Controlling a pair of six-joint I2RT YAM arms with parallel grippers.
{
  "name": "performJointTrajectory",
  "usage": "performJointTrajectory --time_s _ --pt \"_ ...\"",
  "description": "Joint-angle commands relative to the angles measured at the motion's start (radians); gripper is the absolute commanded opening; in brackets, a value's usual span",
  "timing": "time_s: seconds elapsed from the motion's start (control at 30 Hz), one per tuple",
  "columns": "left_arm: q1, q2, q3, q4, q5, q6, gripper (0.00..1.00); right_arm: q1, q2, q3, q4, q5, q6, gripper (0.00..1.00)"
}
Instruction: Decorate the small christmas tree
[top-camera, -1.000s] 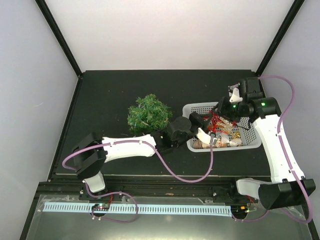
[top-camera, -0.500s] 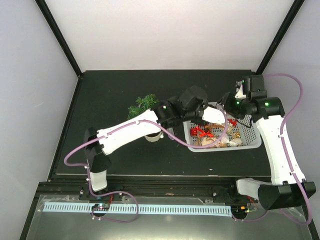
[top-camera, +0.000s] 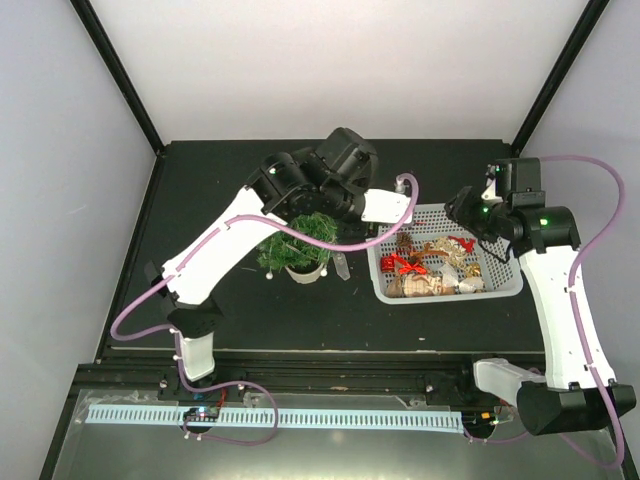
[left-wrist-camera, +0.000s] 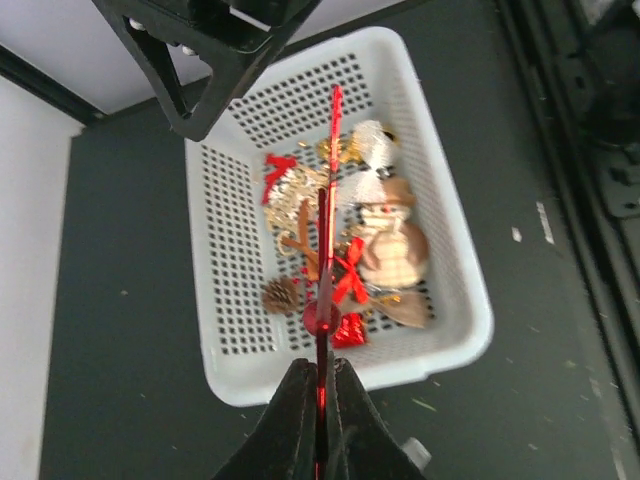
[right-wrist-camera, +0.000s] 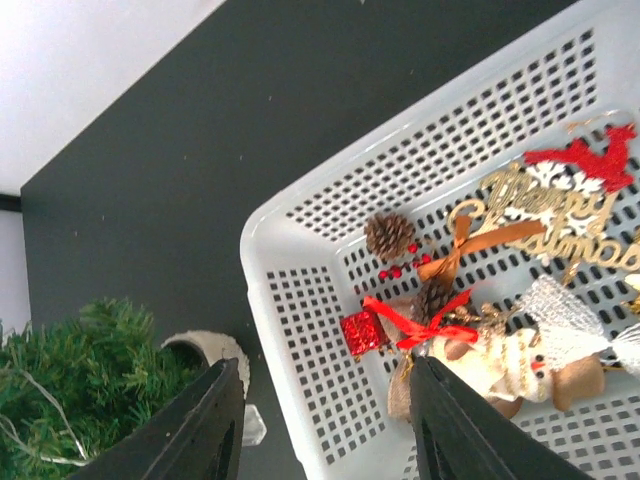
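The small christmas tree (top-camera: 292, 248) stands on its whitish base (top-camera: 308, 272) left of the basket, partly under my left arm. It also shows in the right wrist view (right-wrist-camera: 80, 385). My left gripper (left-wrist-camera: 318, 368) is shut on a thin red ornament (left-wrist-camera: 326, 240), seen edge-on with a round red bead, and holds it high over the white basket (left-wrist-camera: 340, 378). In the top view the left gripper (top-camera: 405, 212) is at the basket's back left corner. My right gripper (right-wrist-camera: 325, 425) is open and empty above the basket.
The basket (top-camera: 445, 293) holds a snowman (left-wrist-camera: 395, 250), pine cones (right-wrist-camera: 388, 235), a small red gift box (right-wrist-camera: 362, 332), a gold "Merry Christmas" sign (right-wrist-camera: 560, 215) and a red reindeer (right-wrist-camera: 590, 160). A small clear object (top-camera: 340, 265) lies between the tree base and the basket.
My left arm rose from the basket and moved a little to the left, carrying the red ornament. My right gripper drew back slightly to the right.
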Motion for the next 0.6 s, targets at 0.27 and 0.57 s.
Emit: performJointTrajectory --time_s 0.27,0.57 --pt "0.232 -0.127 0.016 -0.338 0.169 -0.051 0.02 0.058 0.007 -0.074 0.101 -0.158 -0.017 0.46" --pt "0.518 -0.145 0.056 -0.338 0.233 -0.145 0.02 0.148 0.068 -0.018 0.151 -0.185 -0.007 0.45"
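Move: Some 16 cm to the left of the left hand, 6 cm farther out and 22 cm lower stands the christmas tree; the flat red ornament is already in its shut fingers. From this hand the clear tube lies about 7 cm left, 7 cm ahead, and the white basket some 17 cm right, 10 cm ahead, both on the table. The empty right hand has the tree about 32 cm to its left, level ahead and 17 cm below, with the basket's middle 4 cm ahead and 1 cm right. Carrying the red ornament away from the basket to above the tree, the left hand sweeps about 16 cm left at nearly constant height, curving forward later, turning some 25 degrees counter-clockwise and keeping its pinch. The half-open right hand drifts about 6.5 cm left over the basket towards the tree, swinging counter-clockwise, touching nothing. ##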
